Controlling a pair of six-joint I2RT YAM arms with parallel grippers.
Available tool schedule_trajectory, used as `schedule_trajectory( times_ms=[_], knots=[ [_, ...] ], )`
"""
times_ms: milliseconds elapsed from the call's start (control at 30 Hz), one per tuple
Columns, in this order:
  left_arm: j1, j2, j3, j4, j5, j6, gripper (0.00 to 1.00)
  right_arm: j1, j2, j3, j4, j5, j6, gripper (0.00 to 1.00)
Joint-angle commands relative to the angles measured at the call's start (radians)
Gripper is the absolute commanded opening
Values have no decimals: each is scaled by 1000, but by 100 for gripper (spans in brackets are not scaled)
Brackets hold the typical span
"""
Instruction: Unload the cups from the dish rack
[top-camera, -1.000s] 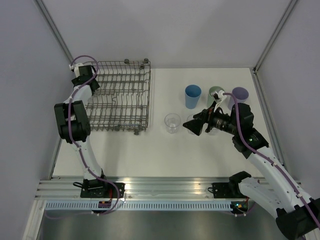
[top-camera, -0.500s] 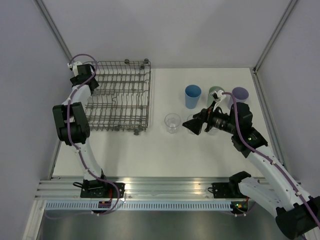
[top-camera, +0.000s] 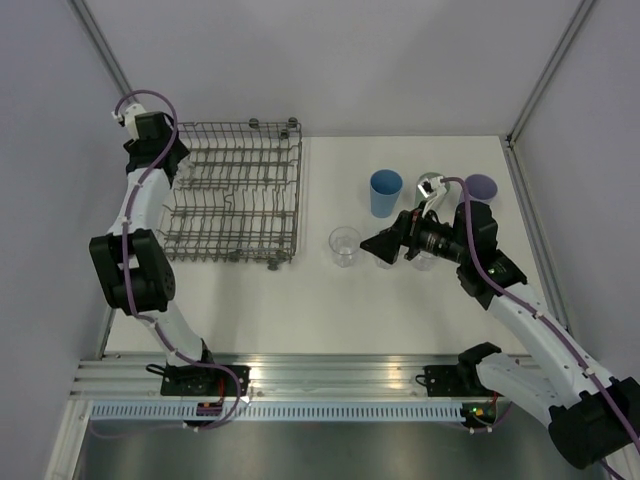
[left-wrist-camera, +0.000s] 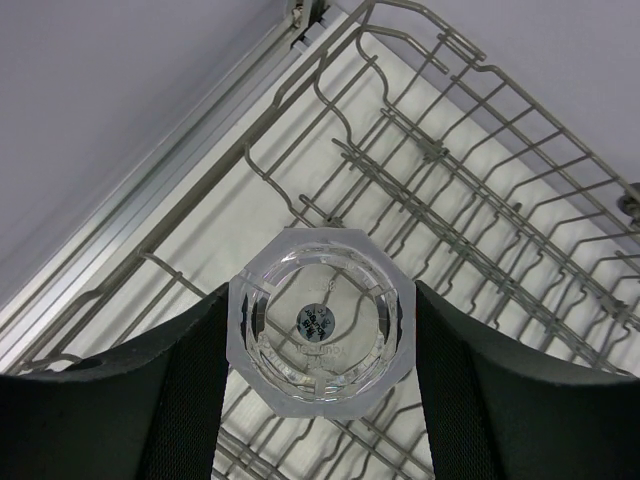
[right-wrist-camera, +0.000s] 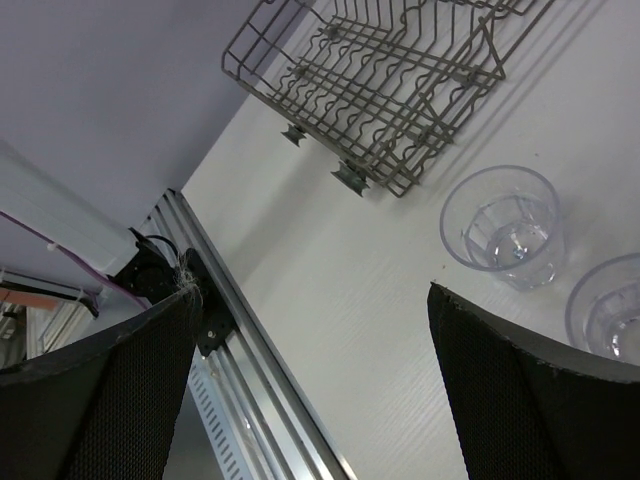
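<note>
My left gripper (left-wrist-camera: 320, 296) is shut on a clear cup (left-wrist-camera: 320, 322), whose octagonal base faces the wrist camera; it hangs above the grey wire dish rack (left-wrist-camera: 480, 150). Seen from above, the left gripper (top-camera: 150, 140) is over the far-left corner of the dish rack (top-camera: 298, 190), and the held cup is hidden there. The right gripper (top-camera: 375, 246) is open and empty, hovering high above the table, between a clear cup (top-camera: 345, 245) and the cups to its right. Blue (top-camera: 386, 192), green (top-camera: 432, 185) and purple (top-camera: 481, 187) cups stand behind it. Two clear cups (right-wrist-camera: 500, 225) (right-wrist-camera: 612, 305) show in the right wrist view.
Grey enclosure walls close in on the left, back and right. An aluminium rail (top-camera: 330, 375) with both arm bases runs along the near edge. A metal frame bar (left-wrist-camera: 150, 190) lies just beyond the rack's left side.
The left arm has risen and swung toward the far-left corner, carrying the clear cup up off the rack. The right gripper has barely moved, still open.
</note>
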Motion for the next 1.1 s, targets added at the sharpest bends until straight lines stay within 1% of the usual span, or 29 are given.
schedule_trajectory(
  times_ms=[0, 167, 267, 300, 367, 400, 433, 467, 500, 533, 567, 600, 633, 733, 767, 833, 867, 900, 933, 967, 1000, 1033, 1067],
  knots=[
    [-9, -75, -13, -15, 55, -93, 2, -3, -7, -26, 148, -66, 132, 98],
    [-9, -107, -62, -15, 75, -130, 2, -4, -45, -5, 90, -18, 119, 98],
    [-10, -151, -106, -20, 99, -159, 2, -4, -63, 15, 81, -12, 123, 98],
    [-9, -192, -122, -20, 109, -172, 2, -4, -65, 18, 82, -14, 128, 98],
    [-9, -237, -178, -19, 147, -218, 2, -3, -71, 12, 108, -31, 175, 98],
    [-12, -292, -220, -19, 164, -238, 2, -4, -74, 5, 164, -38, 203, 98],
    [-12, -317, -238, -17, 185, -272, 2, -3, -76, -8, 202, -47, 273, 98],
    [-16, -349, -257, -17, 223, -287, 2, -4, -76, -35, 246, -58, 307, 98],
    [-22, -375, -296, -17, 242, -304, 2, -4, -76, -50, 325, -64, 347, 98],
    [-27, -433, -317, -11, 267, -320, 2, -4, -76, -66, 364, -64, 379, 98],
    [-33, -462, -338, -9, 312, -356, 2, -4, -76, -90, 422, -63, 433, 98],
    [-39, -487, -388, 6, 346, -373, 2, -4, -74, -101, 446, -54, 456, 98],
    [-47, -539, -413, 49, 395, -384, 2, -4, -74, -110, 467, -51, 474, 98],
    [-68, -596, -478, 72, 523, -455, 2, -1, -74, -136, 564, -74, 542, 97],
    [-71, -627, -495, 87, 591, -478, 2, -3, -76, -146, 593, -72, 553, 97],
    [-90, -656, -560, 147, 668, -548, 2, -1, -82, -146, 596, -60, 553, 96],
    [-107, -683, -596, 179, 746, -600, 2, -1, -82, -144, 596, -57, 551, 96],
    [-119, -694, -616, 208, 747, -623, 2, -3, -82, -144, 596, -54, 548, 95],
    [-130, -706, -633, 234, 800, -649, 2, -1, -80, -146, 595, -51, 548, 95],
    [-137, -723, -649, 276, 823, -682, 2, -3, -80, -147, 590, -49, 547, 95],
    [-175, -734, -689, 334, 846, -711, 2, -3, -77, -147, 587, -49, 542, 94],
    [-191, -742, -709, 371, 875, -766, 2, -3, -76, -153, 587, -46, 542, 94],
    [-211, -749, -723, 394, 879, -788, 2, -1, -74, -158, 588, -43, 542, 93]
  ],
)
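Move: The left gripper already holds the last clear cup clear of the rack. The open right gripper, which the cup is headed for, is some 62 cm to its right, 28 cm nearer the base and slightly higher. The dish rack's middle lies about 17 cm below and 12 cm to the right; a standing clear cup is about 57 cm right, 14 cm back and 16 cm down. From the right gripper, the held cup is roughly 31 cm ahead, 60 cm left and 8 cm lower. Carry the clear cup in the left gripper's kept grip back and then rightward over the rack towards the right gripper, about 22 cm right and 15 cm back, rising some 5 cm, while swinging the fingers clockwise from forward-left to forward-right. Meanwhile raise the open right gripper about 7 cm, tilting its fingertips up some 20 degrees. ##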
